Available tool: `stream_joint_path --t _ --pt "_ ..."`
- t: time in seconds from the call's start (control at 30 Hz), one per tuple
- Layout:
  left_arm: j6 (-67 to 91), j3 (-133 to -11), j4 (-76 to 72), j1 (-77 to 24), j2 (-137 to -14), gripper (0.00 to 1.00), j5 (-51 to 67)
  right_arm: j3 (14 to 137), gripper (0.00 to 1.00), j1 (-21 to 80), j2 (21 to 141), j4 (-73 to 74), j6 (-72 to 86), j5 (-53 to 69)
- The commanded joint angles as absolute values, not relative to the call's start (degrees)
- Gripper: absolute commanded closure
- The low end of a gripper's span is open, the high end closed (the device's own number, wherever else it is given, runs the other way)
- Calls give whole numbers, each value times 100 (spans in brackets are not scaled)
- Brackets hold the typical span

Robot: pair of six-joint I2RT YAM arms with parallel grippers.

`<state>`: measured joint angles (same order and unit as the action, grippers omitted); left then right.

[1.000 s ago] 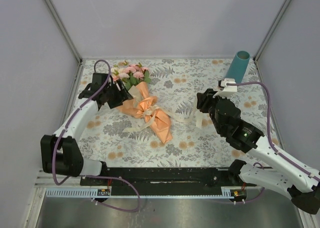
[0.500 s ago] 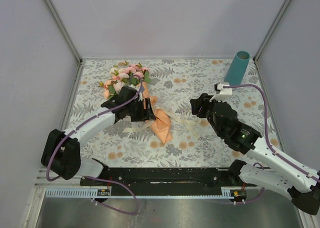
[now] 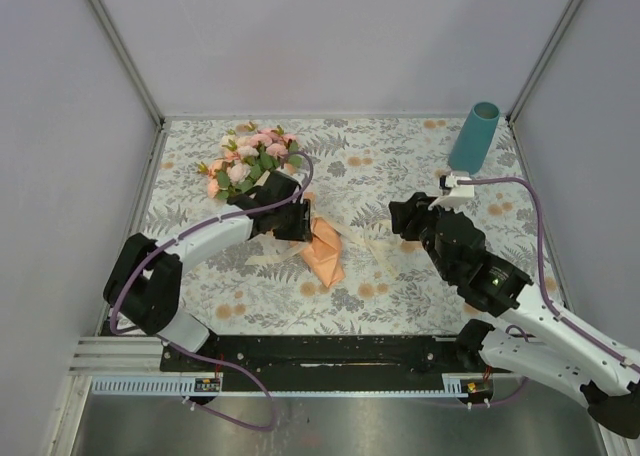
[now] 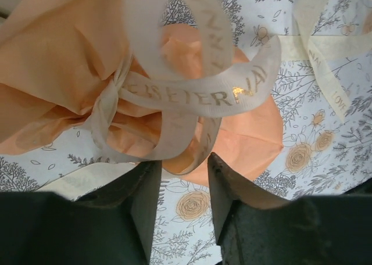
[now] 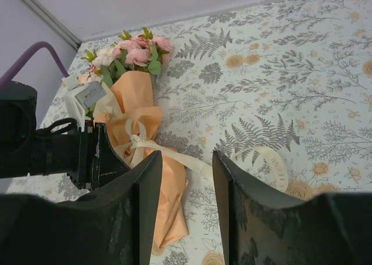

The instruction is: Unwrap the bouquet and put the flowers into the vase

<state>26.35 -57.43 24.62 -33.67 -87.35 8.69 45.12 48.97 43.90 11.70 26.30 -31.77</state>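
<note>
The bouquet (image 3: 322, 251) lies on the floral cloth in tan-orange paper (image 4: 52, 61), tied with a cream lettered ribbon (image 4: 197, 96). Its flowers (image 3: 245, 161) point to the far left. My left gripper (image 3: 297, 223) sits over the tied middle. In the left wrist view its jaws (image 4: 183, 163) stand apart, with the ribbon bow's lower loop right at the tips and cloth showing between them. My right gripper (image 3: 400, 216) hovers to the right of the bouquet (image 5: 139, 111), open and empty (image 5: 186, 157). The teal vase (image 3: 474, 136) stands upright at the far right corner.
A loose ribbon tail (image 5: 273, 163) trails right from the bow across the cloth (image 3: 400, 156) toward my right gripper. Grey walls and metal rails close in the table on three sides. The left arm (image 5: 52, 154) fills the left of the right wrist view.
My left gripper moved from beside the flower heads to the bouquet's tied middle and its jaws narrowed. The right gripper shifted only slightly.
</note>
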Motion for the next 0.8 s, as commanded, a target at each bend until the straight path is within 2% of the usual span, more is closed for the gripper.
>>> stream_joint_path --t 0.0,0.2,0.47,0.67,0.77 --pt "2356 -6152 2548 -3489 -8771 63 369 4421 52 4878 4254 940 2549 -3392" --pt "2469 -6363 2908 -3516 -8473 100 308 4351 53 4869 4122 905 2514 -3472" --pt "2838 -6592 3972 -3481 -7595 100 -578 4342 53 4878 4376 730 2671 -3130" --pt "3532 -6180 4526 -3147 -6691 100 -1185 4430 55 4878 4833 423 2830 -2743" --pt "3778 -5925 4491 -3085 -6040 100 -2001 4631 58 4878 5184 465 3311 -2742"
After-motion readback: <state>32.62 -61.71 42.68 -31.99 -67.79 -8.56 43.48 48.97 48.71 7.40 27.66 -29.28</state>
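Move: The bow loop of the ribbon is right at the left hand's open fingertips, about 1 cm ahead, 1 cm right and 1 cm below. The knot sits some 4 cm ahead, 1 cm left and 2 cm below; the wrap's stem end about 8 cm back and 6 cm right, 4 cm lower. The flowers are roughly 19 cm ahead, 14 cm left and 3 cm lower. From the right hand, that loop is about 3 cm ahead, 22 cm left and 21 cm below. Nearly in place at first, the left fingers shut fully on the ribbon loop. Then they rise about 9 cm, swinging ever more to the left, some 8 cm, to draw the pinched ribbon away from the knot, the wrist turning about 15 degrees counter-clockwise. Late on, the half-open right hand eases some 3 cm left and down towards the bouquet. ##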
